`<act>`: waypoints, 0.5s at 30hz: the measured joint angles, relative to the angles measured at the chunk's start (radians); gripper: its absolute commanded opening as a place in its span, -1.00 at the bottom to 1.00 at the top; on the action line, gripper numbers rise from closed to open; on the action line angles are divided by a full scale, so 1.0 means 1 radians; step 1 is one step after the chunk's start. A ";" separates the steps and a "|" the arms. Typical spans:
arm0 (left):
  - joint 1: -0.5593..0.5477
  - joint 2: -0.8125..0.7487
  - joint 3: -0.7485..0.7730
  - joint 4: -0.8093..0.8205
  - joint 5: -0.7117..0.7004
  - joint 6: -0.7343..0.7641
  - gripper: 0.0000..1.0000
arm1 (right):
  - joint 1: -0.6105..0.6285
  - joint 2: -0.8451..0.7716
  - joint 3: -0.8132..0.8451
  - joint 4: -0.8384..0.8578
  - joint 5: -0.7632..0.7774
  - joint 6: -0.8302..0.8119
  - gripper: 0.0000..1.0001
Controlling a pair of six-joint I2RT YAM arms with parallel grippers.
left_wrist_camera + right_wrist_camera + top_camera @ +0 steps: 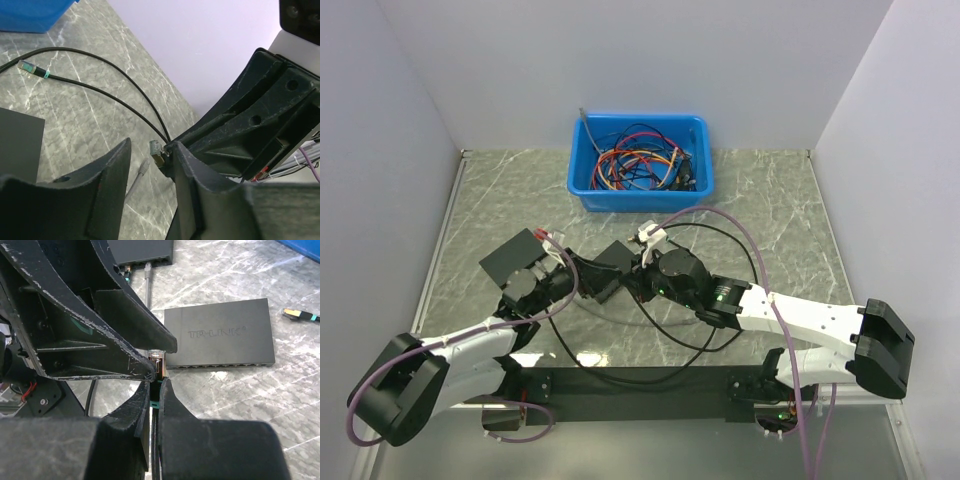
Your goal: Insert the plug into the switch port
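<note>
My right gripper (157,381) is shut on a black cable just behind its clear plug (156,360), which has a teal band and sticks out past the fingertips. It points at the port side of a black TP-LINK switch (220,337), a short way off. My left gripper (152,145) is open, and the same plug (157,152) sits at its fingertips, close to its right finger (195,190). In the top view both grippers, left (582,272) and right (642,270), meet beside the switch (612,260).
A second black switch (142,252) lies farther off, with a grey cable end (148,272) by its ports. The black cable's other plug (32,67) lies loose on the table. A blue bin (640,160) of tangled cables stands at the back.
</note>
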 measured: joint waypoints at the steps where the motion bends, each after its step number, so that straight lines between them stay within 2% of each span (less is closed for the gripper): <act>1: -0.002 0.000 0.001 0.001 -0.002 0.000 -0.18 | 0.000 0.000 0.000 0.001 -0.002 0.000 -1.00; 5: -0.013 0.000 0.007 0.003 -0.005 0.000 -0.38 | 0.000 0.000 0.000 0.003 -0.008 0.007 -1.00; 8: -0.020 0.000 0.013 0.003 -0.011 -0.004 -0.69 | 0.000 0.000 0.000 0.003 -0.009 0.010 -1.00; 9: -0.021 0.000 0.013 0.003 -0.013 -0.008 -0.93 | 0.000 0.000 0.000 0.004 -0.009 0.009 -1.00; 10: -0.021 0.000 0.015 0.002 -0.015 -0.016 -0.99 | 0.000 0.000 0.000 0.002 -0.008 0.007 -1.00; 11: -0.024 -0.001 0.018 -0.002 -0.019 -0.018 -0.99 | 0.000 0.000 0.000 0.002 -0.005 0.003 -0.65; 14: -0.035 -0.006 0.036 -0.035 -0.039 -0.020 -0.99 | 0.002 0.000 0.000 0.003 0.018 -0.003 -0.23; 15: -0.039 -0.010 0.045 -0.054 -0.049 -0.017 -0.99 | 0.003 0.000 0.000 0.001 0.029 -0.003 0.01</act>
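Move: The plug is already in the right fingers, its middle about 1 cm ahead and 1 cm left of the right hand point, level with it. From the left hand it is just 1 cm right and 1 cm up, abreast of it, between open fingers. The near switch lies some 9 cm ahead, 3 cm left and 18 cm below the left hand; the loose plug is roughly 10 cm farther out and 11 cm right of that switch. The plug's clear tip is pinched by the left fingers, which close from about half open to nearly shut while the left hand eases up and to the right, about 1.5 cm in all, towards the right hand. The right hand practically stays in place, keeping its hold until the left has shut, then opens its fingers about a third and releases the plug. ##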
